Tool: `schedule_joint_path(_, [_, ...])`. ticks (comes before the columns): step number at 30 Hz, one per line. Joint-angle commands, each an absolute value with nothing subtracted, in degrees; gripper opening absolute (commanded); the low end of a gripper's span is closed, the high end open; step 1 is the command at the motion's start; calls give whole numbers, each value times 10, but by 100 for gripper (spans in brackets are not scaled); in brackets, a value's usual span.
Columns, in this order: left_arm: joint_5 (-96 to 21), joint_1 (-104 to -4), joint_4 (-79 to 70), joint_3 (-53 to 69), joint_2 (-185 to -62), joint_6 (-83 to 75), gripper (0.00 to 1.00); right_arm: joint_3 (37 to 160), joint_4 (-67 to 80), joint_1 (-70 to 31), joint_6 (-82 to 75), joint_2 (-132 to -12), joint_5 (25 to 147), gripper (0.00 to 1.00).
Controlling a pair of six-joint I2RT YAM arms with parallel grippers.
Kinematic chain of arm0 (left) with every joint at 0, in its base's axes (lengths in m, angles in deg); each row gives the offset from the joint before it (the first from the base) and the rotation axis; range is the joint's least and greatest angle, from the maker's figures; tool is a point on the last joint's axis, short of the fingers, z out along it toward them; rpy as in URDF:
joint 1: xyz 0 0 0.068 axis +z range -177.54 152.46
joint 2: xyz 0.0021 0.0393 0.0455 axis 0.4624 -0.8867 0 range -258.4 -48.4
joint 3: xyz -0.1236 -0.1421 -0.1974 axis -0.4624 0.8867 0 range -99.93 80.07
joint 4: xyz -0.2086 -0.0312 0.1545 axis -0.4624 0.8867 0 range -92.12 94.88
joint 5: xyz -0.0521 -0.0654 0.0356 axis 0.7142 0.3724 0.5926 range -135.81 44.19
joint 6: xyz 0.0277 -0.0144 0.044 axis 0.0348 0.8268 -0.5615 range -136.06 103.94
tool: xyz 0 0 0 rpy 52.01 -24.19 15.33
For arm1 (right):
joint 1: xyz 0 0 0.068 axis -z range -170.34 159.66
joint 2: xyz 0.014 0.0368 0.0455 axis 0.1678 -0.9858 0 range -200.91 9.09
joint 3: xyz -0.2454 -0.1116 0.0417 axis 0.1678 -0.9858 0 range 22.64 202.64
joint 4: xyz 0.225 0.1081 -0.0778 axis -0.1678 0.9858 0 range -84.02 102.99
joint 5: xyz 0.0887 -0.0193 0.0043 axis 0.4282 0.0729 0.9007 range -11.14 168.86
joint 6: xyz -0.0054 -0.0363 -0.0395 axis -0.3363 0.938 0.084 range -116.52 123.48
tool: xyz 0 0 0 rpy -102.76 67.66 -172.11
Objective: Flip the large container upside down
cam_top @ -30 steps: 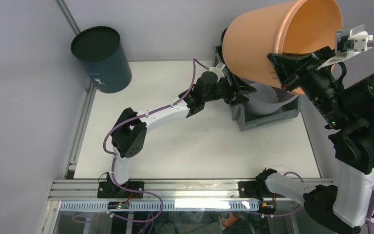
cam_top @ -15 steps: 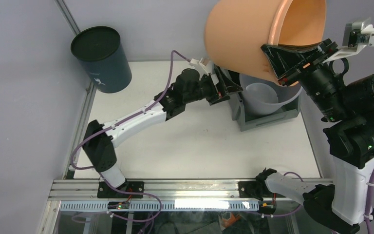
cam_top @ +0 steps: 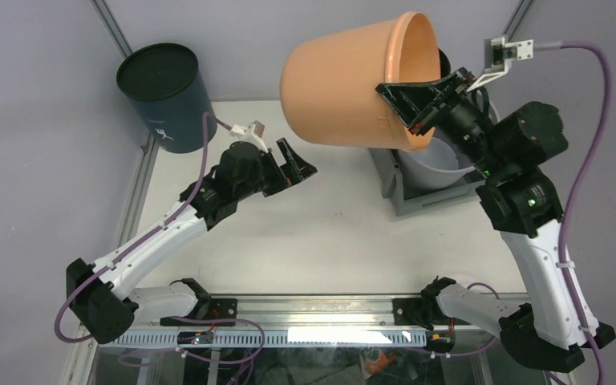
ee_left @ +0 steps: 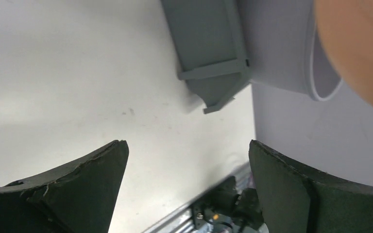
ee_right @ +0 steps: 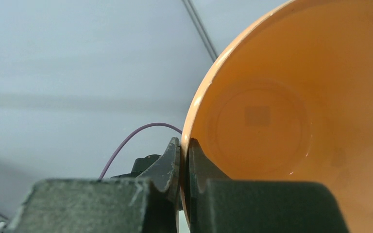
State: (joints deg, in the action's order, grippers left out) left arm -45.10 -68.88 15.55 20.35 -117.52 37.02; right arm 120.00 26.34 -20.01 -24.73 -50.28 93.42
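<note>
The large container (cam_top: pixel 427 200), a grey rectangular bin, stands upright at the back right of the table; the left wrist view shows its ribbed corner (ee_left: pixel 209 43). A pale grey bucket (cam_top: pixel 441 163) sits inside it. My right gripper (cam_top: pixel 397 98) is shut on the rim of an orange bucket (cam_top: pixel 341 84), which hangs tipped on its side above the bin's left end. One finger is inside the rim and one outside (ee_right: pixel 184 145). My left gripper (cam_top: pixel 298 159) hovers open and empty over the table left of the bin, with its fingers wide apart (ee_left: pixel 188 148).
A dark blue cylindrical can (cam_top: pixel 168 96) stands at the back left corner. An aluminium rail (cam_top: pixel 313 309) runs along the near edge by the arm bases. Grey walls close in the left and back sides.
My left gripper opened fully and drew back to the left, away from the bin. The right arm swung the orange bucket leftward and turned its mouth to the right.
</note>
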Motion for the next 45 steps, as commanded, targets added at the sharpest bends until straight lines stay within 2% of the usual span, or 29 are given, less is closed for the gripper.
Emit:
schedule_joint_path(1, [-509, -671, 223, 212, -1111, 303, 99, 1145, 34, -202, -362, -491, 964, 0])
schedule_joint_path(4, [-510, -654, 265, 212, -1094, 293, 99, 1094, -31, -201, -419, -498, 954, 0])
schedule_joint_path(7, [-487, -622, 308, 205, -1069, 262, 99, 1088, -5, -202, -447, -519, 944, 0])
schedule_joint_path(9, [-507, -601, 344, 194, -1051, 237, 99, 1082, 28, -202, -447, -533, 944, 0])
schedule_joint_path(13, [-566, -550, 406, 168, -1004, 196, 99, 1008, -27, -202, -496, -531, 910, 0])
schedule_joint_path(21, [-626, -515, 498, 30, -1000, 169, 99, 945, -94, -209, -565, -586, 960, 0])
schedule_joint_path(26, [-622, -515, 506, -84, -1015, 164, 99, 911, -166, -259, -583, -642, 959, 0])
schedule_joint_path(32, [-613, -515, 489, -135, -1014, 183, 99, 878, -322, -340, -638, -748, 943, 0])
schedule_joint_path(40, [-617, -515, 467, -112, -981, 209, 99, 882, -732, -385, -862, -983, 939, 0])
schedule_joint_path(45, [-615, -515, 467, -112, -978, 213, 99, 891, -837, -400, -950, -1082, 892, 0])
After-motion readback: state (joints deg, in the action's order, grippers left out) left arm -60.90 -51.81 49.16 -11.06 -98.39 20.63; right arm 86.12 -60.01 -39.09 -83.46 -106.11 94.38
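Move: The right hand holds the orange container by its rim, high up; the clear left-centre table it is carried to lies about 35 cm to the left, 6 ahead and some 57 below. The dark lidded container stands roughly 51 cm left and 25 ahead, 45 lower; the grey container in the tray is about 17 cm right, 16 ahead, 45 lower. From the empty left hand that clear spot is some 17 cm left, level fore-and-aft, 24 below. Keeping its pinch on the orange container's rim, the right hand sinks some 30 cm and swings nearly as far left, from beside the tray to the clear table, first forward and down, then mostly left and down, while the wrist rolls clockwise about the line of its fingers so the container comes round to the near side and below. The left hand, open and empty, makes way ahead of it, going left and then straight up, its fingers tilting upward and turning counter-clockwise. ##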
